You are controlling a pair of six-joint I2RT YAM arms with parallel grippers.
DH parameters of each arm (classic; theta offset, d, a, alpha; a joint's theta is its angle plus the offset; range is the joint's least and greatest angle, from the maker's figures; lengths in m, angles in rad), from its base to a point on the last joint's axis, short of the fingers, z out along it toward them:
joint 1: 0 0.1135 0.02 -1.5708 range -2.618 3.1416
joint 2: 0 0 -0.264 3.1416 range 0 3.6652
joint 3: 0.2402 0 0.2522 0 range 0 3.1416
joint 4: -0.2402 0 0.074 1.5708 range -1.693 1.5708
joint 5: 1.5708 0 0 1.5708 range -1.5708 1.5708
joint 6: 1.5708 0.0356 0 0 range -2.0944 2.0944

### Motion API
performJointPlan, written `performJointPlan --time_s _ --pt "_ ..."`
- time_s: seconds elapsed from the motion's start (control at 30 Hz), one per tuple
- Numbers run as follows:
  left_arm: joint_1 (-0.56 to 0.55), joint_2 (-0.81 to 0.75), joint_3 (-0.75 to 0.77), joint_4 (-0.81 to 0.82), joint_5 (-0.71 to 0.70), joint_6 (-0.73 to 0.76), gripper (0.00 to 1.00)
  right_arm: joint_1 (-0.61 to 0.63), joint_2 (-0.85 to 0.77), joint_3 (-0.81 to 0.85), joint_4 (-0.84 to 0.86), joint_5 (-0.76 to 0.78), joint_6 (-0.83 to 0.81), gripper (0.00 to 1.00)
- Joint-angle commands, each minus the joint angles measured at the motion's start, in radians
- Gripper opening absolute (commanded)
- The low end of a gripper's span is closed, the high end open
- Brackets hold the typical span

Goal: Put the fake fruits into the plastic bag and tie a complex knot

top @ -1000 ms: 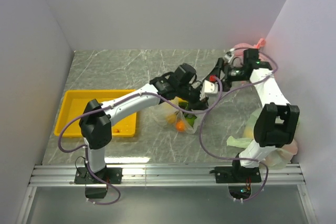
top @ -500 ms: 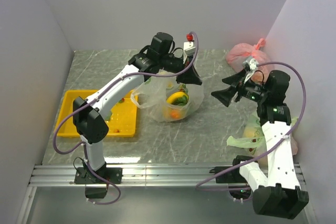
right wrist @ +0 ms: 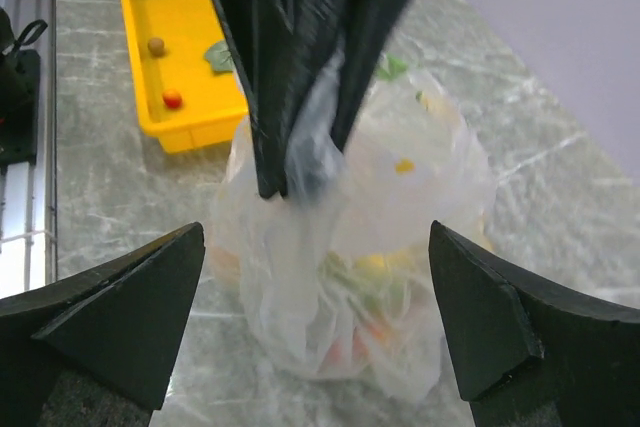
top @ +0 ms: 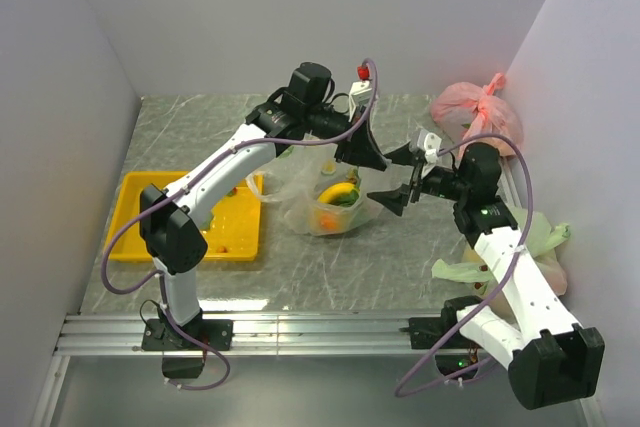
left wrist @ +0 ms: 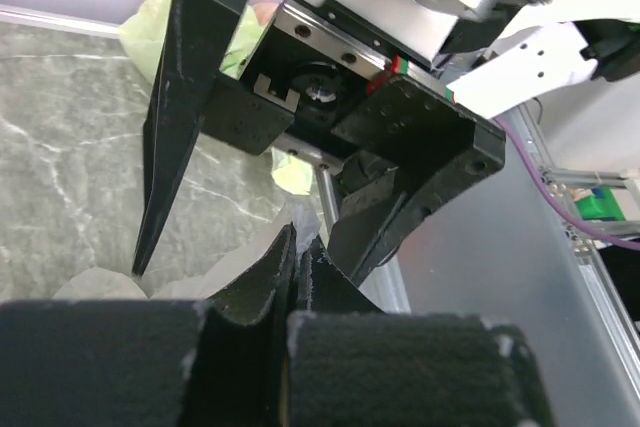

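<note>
The plastic bag [top: 322,202] hangs gathered at its top, its bottom resting on the marble table. Inside it I make out fake fruits: a yellow banana [top: 338,190], an orange [top: 326,217] and something green. My left gripper [top: 372,159] holds the bag from above, shut on the film [left wrist: 290,222]. In the right wrist view its fingers [right wrist: 300,97] pinch the bag [right wrist: 380,287] at the neck. My right gripper [top: 381,177] faces the bag from the right, open wide, with one finger on each side of it [right wrist: 315,322] and not touching it.
A yellow tray [top: 135,209] lies to the left, holding a red berry [right wrist: 172,99], a brown ball [right wrist: 156,46] and a green leaf [right wrist: 220,55]. A pink knotted bag [top: 468,107] sits at the back right. Pale green bags [top: 530,252] lie by the right arm.
The left gripper rose with the bag's top, lifting the bag upright. The right arm first swung back to the right, then came left and now faces the bag, open throughout.
</note>
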Motion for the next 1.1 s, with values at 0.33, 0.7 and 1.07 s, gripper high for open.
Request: performJointPlan --time_s 0.33,0.7,1.07 --pt "-0.003 -0.011 0.012 0.169 0.105 -0.139 0.0 0.111 0.143 0.009 0.197 0.054 -0.004 0.61" --pt "0.244 -0.199 -0.057 -0.008 -0.285 0.012 0.64 0.099 0.158 0.046 0.036 0.148 0.203 0.0" --pt "0.641 -0.451 -0.542 -0.371 -0.457 0.327 0.77 0.026 0.22 0.07 -0.101 0.137 0.374 0.0"
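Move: The left hand already pinches the bag's gathered right handle. The bag's loose left edge lies about 27 cm to its left, 9 cm ahead and 28 cm below; the fruit heap in the bag is roughly 9 cm left, 4 cm ahead, 29 cm down, and the yellow tray some 43 cm left, 2 cm ahead, 32 cm down. From the open right hand, the handle's hanging plastic is about 4 cm left, 2 cm ahead, 3 cm below; the fruit heap is 8 cm left, 3 cm ahead, 24 cm down. Leftward, down and slightly forward, about 5 cm, the right hand goes in under the left fingertips and shuts on the bag's handle; it then keeps its pinch, sinking and easing back right as its fingers tip down some 30 degrees. The left hand holds nearly still until that grip closes, opens to let go, then sweeps left and forward towards the bag's left edge, turning counter-clockwise and finally dropping. ##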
